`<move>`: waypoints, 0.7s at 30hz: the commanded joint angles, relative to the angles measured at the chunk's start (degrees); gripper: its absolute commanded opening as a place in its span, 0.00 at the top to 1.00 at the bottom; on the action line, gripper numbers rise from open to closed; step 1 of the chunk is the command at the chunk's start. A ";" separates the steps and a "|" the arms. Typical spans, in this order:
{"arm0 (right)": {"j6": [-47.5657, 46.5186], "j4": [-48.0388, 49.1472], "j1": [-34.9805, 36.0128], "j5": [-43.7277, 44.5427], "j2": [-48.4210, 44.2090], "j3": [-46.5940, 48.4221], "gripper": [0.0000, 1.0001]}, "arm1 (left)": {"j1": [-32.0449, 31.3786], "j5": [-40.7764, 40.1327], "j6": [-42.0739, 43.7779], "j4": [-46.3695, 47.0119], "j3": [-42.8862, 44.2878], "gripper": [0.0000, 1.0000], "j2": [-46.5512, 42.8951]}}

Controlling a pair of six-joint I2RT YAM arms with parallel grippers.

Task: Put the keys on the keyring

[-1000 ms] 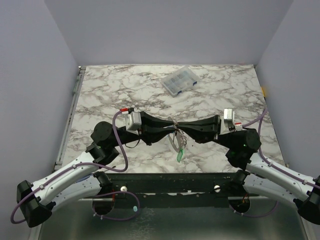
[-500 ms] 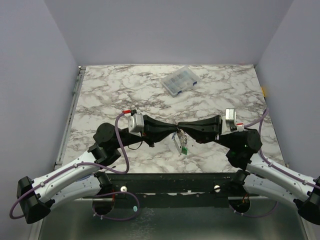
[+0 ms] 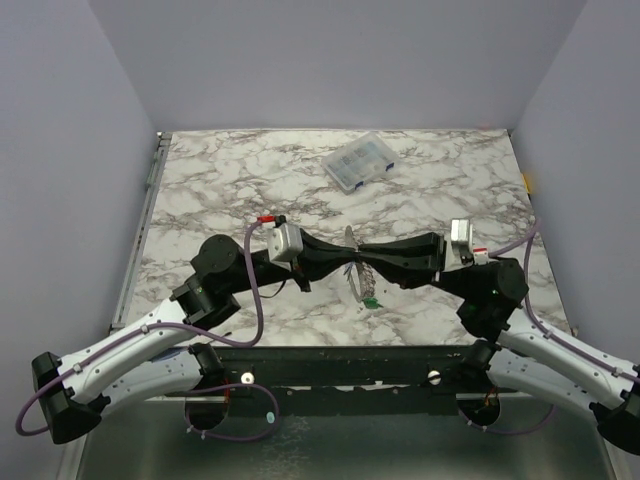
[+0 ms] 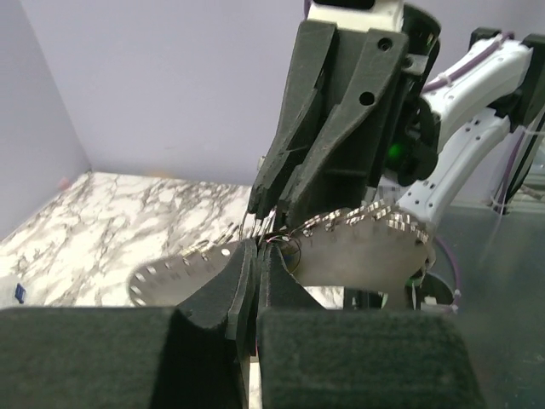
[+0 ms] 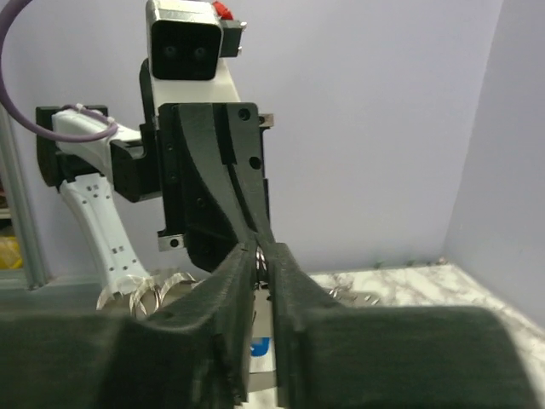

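Observation:
Both arms meet tip to tip above the table's front middle. My left gripper (image 3: 351,262) (image 4: 257,247) is shut, its jaws pressed together on the thin wire of the keyring (image 3: 349,284), a pale loop standing on edge. My right gripper (image 3: 359,260) (image 5: 263,249) faces it with a narrow slit between the jaws. A short metal chain (image 3: 366,277) hangs from the ring, with a green key (image 3: 372,300) at its end. A blue key head (image 5: 260,345) shows low between my right jaws. The blurred chain (image 4: 366,247) crosses the middle of the left wrist view.
A clear plastic compartment box (image 3: 360,163) lies at the back of the marble table (image 3: 230,190), right of centre. Purple walls close in the left, back and right sides. The dark mounting rail (image 3: 350,365) runs along the near edge.
My left gripper has closed on the keyring and its arm has pushed rightward. The right jaws have eased apart slightly. The green key has swung up and to the right.

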 commanded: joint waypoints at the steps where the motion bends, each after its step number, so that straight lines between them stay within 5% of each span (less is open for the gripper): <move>1: -2.94 -11.57 0.25 -1.05 -1.87 3.10 0.73 | 0.03 0.66 3.83 -6.68 3.09 1.00 1.52; 8: -10.97 -34.15 0.25 5.94 -5.44 11.52 0.53 | 0.02 0.25 6.58 -11.24 3.63 1.00 0.95; 21: -31.94 -75.32 0.25 -4.35 0.61 26.80 0.52 | -0.01 2.27 8.29 -14.93 3.90 1.00 2.96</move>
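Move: The left hand already grips the keyring at its fingertips; the middle of its grey band lies about 2 cm back, 1 cm right and 2 cm below that hand. From the right hand, whose tips meet the left's, the band's middle is roughly 2 cm back, 1 cm left and 3 cm down. The green tag hangs some 7 cm back, 1 cm left and 5 cm below the right hand, the blue tag about 3 cm straight beneath it. Downward, the left hand carries the keyring about 6 cm in its shut fingers, drifting slightly forward and dipping its tips to nearly level. The right fingers spread to about half open and come free of the ring at the left tips; that hand backs off right some 2 cm with a little forward, rises briefly then sinks, its upturned fingers swinging down roughly 30 degrees. ##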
